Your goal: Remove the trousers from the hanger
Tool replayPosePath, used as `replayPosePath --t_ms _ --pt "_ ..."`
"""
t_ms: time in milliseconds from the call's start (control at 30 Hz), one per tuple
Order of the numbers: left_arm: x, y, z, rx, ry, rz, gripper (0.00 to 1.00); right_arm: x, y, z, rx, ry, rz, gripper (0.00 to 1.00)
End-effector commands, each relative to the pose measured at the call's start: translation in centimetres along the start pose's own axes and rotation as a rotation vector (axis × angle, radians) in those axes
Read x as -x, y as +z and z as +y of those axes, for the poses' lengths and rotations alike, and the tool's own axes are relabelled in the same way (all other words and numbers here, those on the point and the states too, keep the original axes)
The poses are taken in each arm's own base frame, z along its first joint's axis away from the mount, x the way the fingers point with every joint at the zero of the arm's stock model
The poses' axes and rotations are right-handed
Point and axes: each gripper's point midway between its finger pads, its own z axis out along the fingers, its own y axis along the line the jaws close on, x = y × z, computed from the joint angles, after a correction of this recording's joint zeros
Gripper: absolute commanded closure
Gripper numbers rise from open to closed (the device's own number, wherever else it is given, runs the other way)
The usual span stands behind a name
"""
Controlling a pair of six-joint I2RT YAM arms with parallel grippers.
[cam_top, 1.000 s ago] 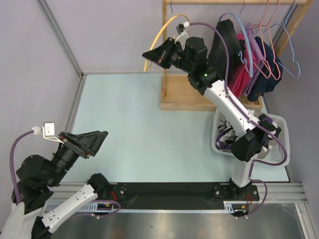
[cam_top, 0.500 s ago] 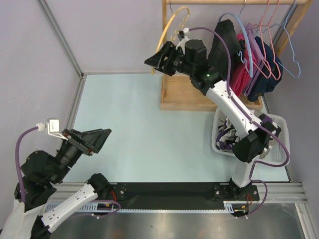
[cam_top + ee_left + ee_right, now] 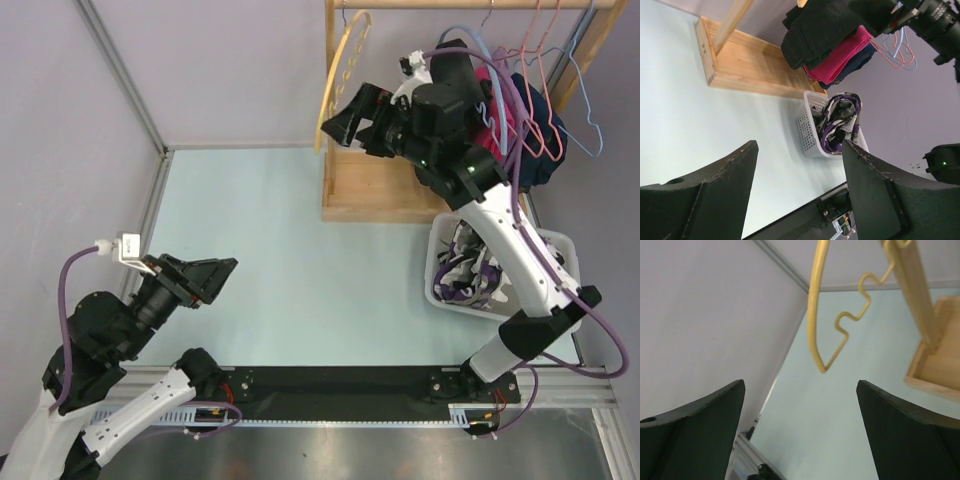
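Observation:
An empty yellow hanger hangs from the rack's rail, free of any grip. My right gripper is open just right of it and below. In the right wrist view the yellow hanger dangles ahead of the gripper, outside the gap between the fingers. Dark trousers hang on the rack beside pink and navy garments. My left gripper is open and empty, high over the table at the near left, seen again in the left wrist view.
The wooden rack's base and post stand at the back. A white basket at the right holds purple patterned clothes. Bare pink and blue hangers hang at the rail's right end.
My right gripper opened and let go of the yellow hanger, then drew back to the right. The hanger swung to hang on the rail. My left arm shifted slightly right.

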Motion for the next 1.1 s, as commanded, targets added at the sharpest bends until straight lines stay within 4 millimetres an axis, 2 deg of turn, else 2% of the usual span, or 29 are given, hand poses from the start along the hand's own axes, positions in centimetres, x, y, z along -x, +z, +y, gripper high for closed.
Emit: replayPosePath --t_ms 0,167,200,300,333,433,533,633,667,733,800,900,1067 --pt "-0.6 1.0 -0.7 -0.03 -0.012 0.024 0.27 3.0 -4.8 -1.6 -0.151 -0.183 -0.111 0.03" --pt "-1.4 1.3 -1.1 -0.054 -0.027 0.049 0.27 7.5 -9.0 -3.3 -0.316 -0.305 -0.24 0.08" --pt "-1.5 1.4 -1.1 -0.056 -0.028 0.054 0.27 8.9 -10.2 -3.7 -0.346 -0.331 -0.269 0.09" --pt "-1.9 1.5 -1.1 -0.059 -0.028 0.067 0.27 11.2 -12.1 -4.3 -0.381 -0.354 -0.304 0.12" --pt "-1.9 1.5 -1.1 -0.06 -0.028 0.068 0.27 12.1 -12.5 -5.3 -0.413 -0.369 -0.311 0.13" --pt "-2.1 1.6 -1.1 -0.063 -0.027 0.073 0.27 14.3 -14.2 -6.7 -0.455 -0.391 -0.345 0.15" --pt "-2.3 1.8 -1.2 -0.066 -0.021 0.083 0.27 15.5 -15.1 -7.0 -0.432 -0.389 -0.366 0.16" --pt "-2.5 2.0 -1.2 -0.068 -0.019 0.09 0.27 17.0 -16.3 -8.8 -0.465 -0.365 -0.392 0.18" --pt "-2.6 2.0 -1.2 -0.07 -0.019 0.092 0.27 17.7 -17.0 -10.3 -0.499 -0.345 -0.405 0.18" --pt "-2.7 2.1 -1.3 -0.075 -0.02 0.098 0.27 17.9 -17.1 -10.8 -0.467 -0.329 -0.389 0.2" --pt "-2.7 2.1 -1.3 -0.077 -0.017 0.098 0.27 18.4 -17.3 -12.6 -0.476 -0.291 -0.382 0.21" --pt "-2.9 2.2 -1.3 -0.073 -0.016 0.105 0.27 18.5 -17.4 -14.1 -0.438 -0.26 -0.347 0.22" --pt "-3.1 2.5 -1.4 -0.081 -0.018 0.112 0.27 17.5 -16.4 -14.5 -0.324 -0.224 -0.283 0.23"
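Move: The blue hanger with the dark trousers hangs about 26 cm to the right hand's right and 10 cm ahead, roughly level with it. The dark trousers fall some 16 cm ahead, 24 cm right and 8 cm below the hand; the pink trousers are about 14 cm ahead, 31 cm right and 8 cm below. The freed yellow hanger is 9 cm ahead and 3 cm left, level. From the left hand the blue hanger is around 32 cm ahead, 48 cm right, 9 cm higher. Rightward and fast, the empty right hand sweeps about 30 cm along the rail, away from the yellow hanger to the blue one, arching up almost 10 cm before sinking a little and easing forward. It swings some 30 degrees clockwise while its left side dips and the open fingers narrow slightly, without gripping; the empty left hand drifts about 3 cm right. ##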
